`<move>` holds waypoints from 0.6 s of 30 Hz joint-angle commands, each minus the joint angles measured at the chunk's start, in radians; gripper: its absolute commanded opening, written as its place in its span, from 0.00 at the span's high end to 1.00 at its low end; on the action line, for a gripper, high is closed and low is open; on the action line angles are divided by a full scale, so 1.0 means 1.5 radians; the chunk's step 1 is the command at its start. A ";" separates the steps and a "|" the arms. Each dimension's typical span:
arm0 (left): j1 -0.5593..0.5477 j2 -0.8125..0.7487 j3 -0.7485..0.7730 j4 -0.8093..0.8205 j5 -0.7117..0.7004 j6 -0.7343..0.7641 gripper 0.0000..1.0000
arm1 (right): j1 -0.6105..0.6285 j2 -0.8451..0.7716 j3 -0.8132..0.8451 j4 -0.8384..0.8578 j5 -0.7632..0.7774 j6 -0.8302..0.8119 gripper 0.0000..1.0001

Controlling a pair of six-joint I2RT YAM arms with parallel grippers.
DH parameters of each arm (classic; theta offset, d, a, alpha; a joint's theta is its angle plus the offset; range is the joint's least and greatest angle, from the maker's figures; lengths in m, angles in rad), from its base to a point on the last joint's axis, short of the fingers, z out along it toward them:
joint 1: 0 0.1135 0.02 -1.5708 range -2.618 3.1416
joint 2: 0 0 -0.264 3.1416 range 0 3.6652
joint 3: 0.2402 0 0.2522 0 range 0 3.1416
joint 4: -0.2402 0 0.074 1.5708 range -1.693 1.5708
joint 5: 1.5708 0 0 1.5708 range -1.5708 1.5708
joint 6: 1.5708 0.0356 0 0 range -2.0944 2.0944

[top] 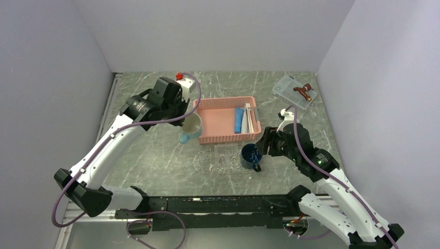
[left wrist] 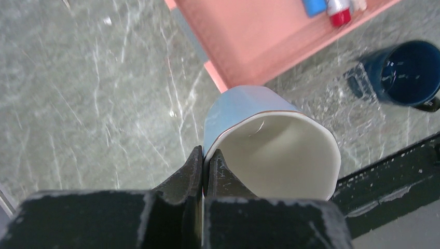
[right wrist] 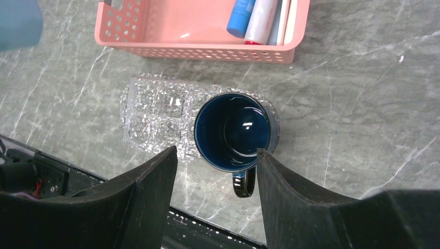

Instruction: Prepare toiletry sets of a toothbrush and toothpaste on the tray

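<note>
The clear textured tray [top: 215, 158] [right wrist: 150, 116] lies in front of the pink basket [top: 220, 136]. A dark blue mug [top: 251, 155] [right wrist: 232, 129] stands on the tray's right end. My right gripper [top: 263, 144] [right wrist: 217, 151] hovers open above the mug's near rim and handle, holding nothing. The left gripper [top: 188, 120] [left wrist: 205, 161] is shut on the rim of a light blue cup [left wrist: 270, 140] with a cream inside, held off the table by the basket's left front corner. A blue toothpaste [top: 238, 119] [right wrist: 240, 13] and whitish toothbrushes [top: 250, 118] [right wrist: 285, 21] lie in the basket's right side.
A white tube with a red cap [right wrist: 261, 21] lies between the toothpaste and the toothbrushes. A small clear box [top: 294, 91] with a brown object on it sits at the back right. Grey walls close in the table on three sides.
</note>
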 commanded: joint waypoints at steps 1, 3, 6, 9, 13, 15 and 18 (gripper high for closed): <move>-0.002 -0.051 -0.047 0.018 0.019 -0.054 1.00 | -0.001 0.023 0.014 0.039 0.021 0.011 0.40; -0.002 -0.064 -0.077 0.020 0.026 -0.064 1.00 | -0.001 0.029 0.012 0.042 0.026 0.009 0.40; -0.003 -0.081 -0.124 0.030 0.035 -0.079 1.00 | -0.002 0.039 0.011 0.047 0.031 0.011 0.40; -0.005 -0.091 -0.175 0.064 0.051 -0.090 1.00 | -0.002 0.045 0.007 0.053 0.032 0.013 0.40; -0.012 -0.081 -0.208 0.084 0.062 -0.097 1.00 | -0.002 0.051 0.000 0.052 0.035 0.013 0.40; -0.017 -0.078 -0.226 0.104 0.068 -0.101 1.00 | -0.001 0.049 -0.007 0.052 0.040 0.015 0.40; -0.021 -0.068 -0.255 0.136 0.075 -0.109 1.00 | -0.002 0.050 -0.014 0.054 0.043 0.018 0.40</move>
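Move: The left hand holds the light-blue cup over the table; the free left end of the clear tray lies about 10 cm to its right, 6 cm back and some 23 cm below. The pink basket's middle is about 11 cm ahead, 17 cm right and 20 cm down; the navy cup stands 5 cm back, 27 cm right and 18 cm down. From the right hand that tray end is about 24 cm left, 2 cm ahead, 16 cm below. Still pinching the light-blue cup by its rim wall, the left hand sinks about 10 cm while drawing back some 5 cm, past the basket's near left corner towards the clear tray's left end. Its fingers tip about 15 degrees more steeply down, the grip stays shut, and the sideways drift is slight. The open right hand eases a couple of centimetres down and forward near the navy cup. ##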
